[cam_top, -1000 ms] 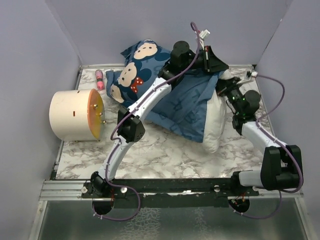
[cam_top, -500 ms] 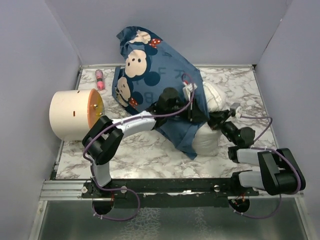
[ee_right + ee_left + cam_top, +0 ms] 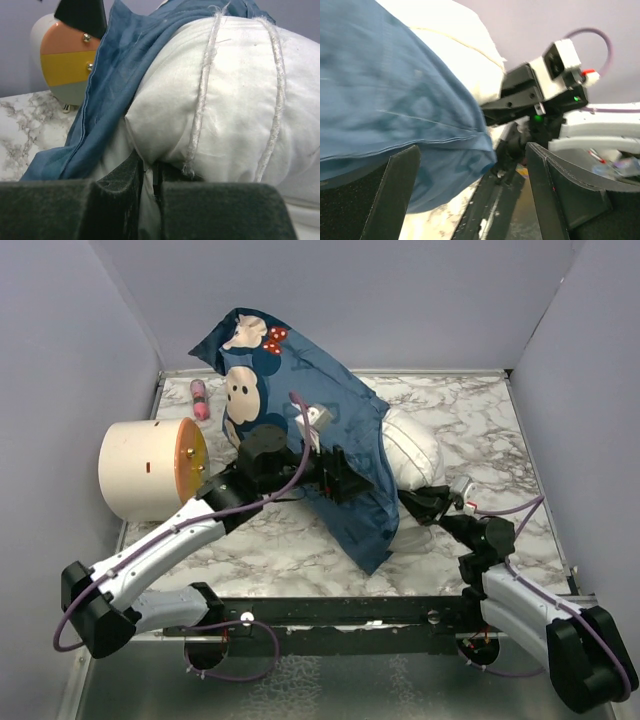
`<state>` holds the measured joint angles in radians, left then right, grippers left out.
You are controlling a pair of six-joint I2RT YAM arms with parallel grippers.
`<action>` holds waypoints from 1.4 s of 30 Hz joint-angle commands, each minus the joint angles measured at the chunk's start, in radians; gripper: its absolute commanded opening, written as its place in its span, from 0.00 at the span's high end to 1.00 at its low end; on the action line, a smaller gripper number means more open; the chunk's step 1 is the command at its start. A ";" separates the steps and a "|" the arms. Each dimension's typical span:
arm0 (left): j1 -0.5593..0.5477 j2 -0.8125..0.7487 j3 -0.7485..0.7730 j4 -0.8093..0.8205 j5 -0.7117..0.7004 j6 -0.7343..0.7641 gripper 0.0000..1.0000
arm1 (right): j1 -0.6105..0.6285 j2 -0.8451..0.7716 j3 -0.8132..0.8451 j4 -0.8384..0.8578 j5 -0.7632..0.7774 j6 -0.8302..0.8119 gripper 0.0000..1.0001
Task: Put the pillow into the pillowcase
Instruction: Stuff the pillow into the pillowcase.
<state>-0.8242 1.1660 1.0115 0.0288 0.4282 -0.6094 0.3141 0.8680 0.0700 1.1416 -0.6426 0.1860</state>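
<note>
The blue pillowcase (image 3: 330, 430) with mouse faces is draped over the white pillow (image 3: 412, 448); its far end stands up at the back left. The pillow's right end sticks out bare. My left gripper (image 3: 340, 478) is open beside the pillowcase's near hem. In the left wrist view the hem (image 3: 430, 130) hangs loose by the left gripper (image 3: 472, 150), between its spread fingers, pinched by neither. My right gripper (image 3: 425, 505) is shut on a fold of the pillow's fabric at its near end. In the right wrist view the pillow (image 3: 225, 90) bulges above the shut right gripper (image 3: 151, 175), pillowcase (image 3: 112, 80) to its left.
A cream cylinder (image 3: 150, 468) with an orange face lies on its side at the left of the marble table (image 3: 290, 545). A small pink bottle (image 3: 200, 398) lies at the back left. Purple walls close in the back and both sides.
My left gripper has let go of the pillowcase and opened. Both arms have drawn back toward the near edge, dragging pillow and pillowcase nearer. The pillowcase's far end has lifted.
</note>
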 commanded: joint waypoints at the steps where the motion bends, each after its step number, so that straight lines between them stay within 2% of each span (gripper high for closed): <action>1: 0.056 -0.064 0.180 -0.481 -0.229 0.181 0.12 | 0.020 0.035 -0.016 -0.117 -0.072 0.001 0.99; 4: 0.073 -0.062 0.313 -0.610 -0.335 0.231 0.13 | 0.030 0.051 -0.016 -0.112 -0.065 0.002 0.99; 9: 0.135 0.071 0.527 -0.613 -0.370 0.307 0.14 | 0.040 0.060 -0.012 -0.119 -0.060 -0.001 0.99; 15: 0.193 0.337 0.728 -0.573 -0.199 0.340 0.14 | 0.046 0.036 -0.016 -0.142 -0.034 -0.003 0.99; 18: 0.195 0.423 0.759 -0.532 -0.058 0.315 0.17 | 0.048 0.028 -0.015 -0.150 -0.031 -0.005 0.99; 21: 0.197 0.468 0.761 -0.481 0.006 0.268 0.22 | 0.051 0.028 -0.016 -0.145 -0.030 -0.007 0.99; 24: 0.196 0.508 0.769 -0.450 0.046 0.228 0.32 | 0.054 0.035 -0.015 -0.134 -0.035 -0.006 0.99; 26: 0.197 0.522 0.773 -0.428 0.073 0.196 0.49 | 0.057 0.040 -0.015 -0.133 -0.034 -0.008 0.99; 29: 0.197 0.538 0.795 -0.391 0.120 0.148 0.80 | 0.065 0.047 -0.013 -0.134 -0.031 -0.014 0.99; 32: 0.196 0.573 0.831 -0.350 0.182 0.105 1.00 | 0.073 0.053 -0.005 -0.149 -0.022 -0.025 0.99; 39: 0.169 0.633 0.939 -0.263 0.298 0.008 1.00 | 0.084 0.056 0.062 -0.239 0.018 -0.102 0.99; 42: 0.122 0.687 1.086 -0.188 0.320 -0.062 1.00 | 0.084 0.087 0.173 -0.299 0.094 -0.210 0.99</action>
<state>-0.6445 1.8133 1.9232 -0.3202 0.6476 -0.5629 0.3828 0.9054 0.1299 1.0443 -0.6106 0.1078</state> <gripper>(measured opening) 0.012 0.058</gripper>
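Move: The pillowcase's far rim, by its mouth, lies about 14 cm ahead of the open left gripper, some 4 cm to its right and slightly lower. The pillow's bare end bulges about 7 cm ahead and 10 cm to the left gripper's right, while the right gripper pinches the pillow about 10 cm to the right, 3 cm back and some 8 cm below. From the right gripper, that rim is roughly 17 cm ahead, 6 cm left and 7 cm higher. Swing the open left gripper in an arc up, left and forward, about 16 cm forward over the pillowcase, turning some 25 degrees counter-clockwise and then back, then bring it right and down onto the far rim. Close to pinch the cloth, then lift it about 5 cm while drawing right towards the pillow's far side. Keep the right gripper nearly still, still pinching the pillow. ##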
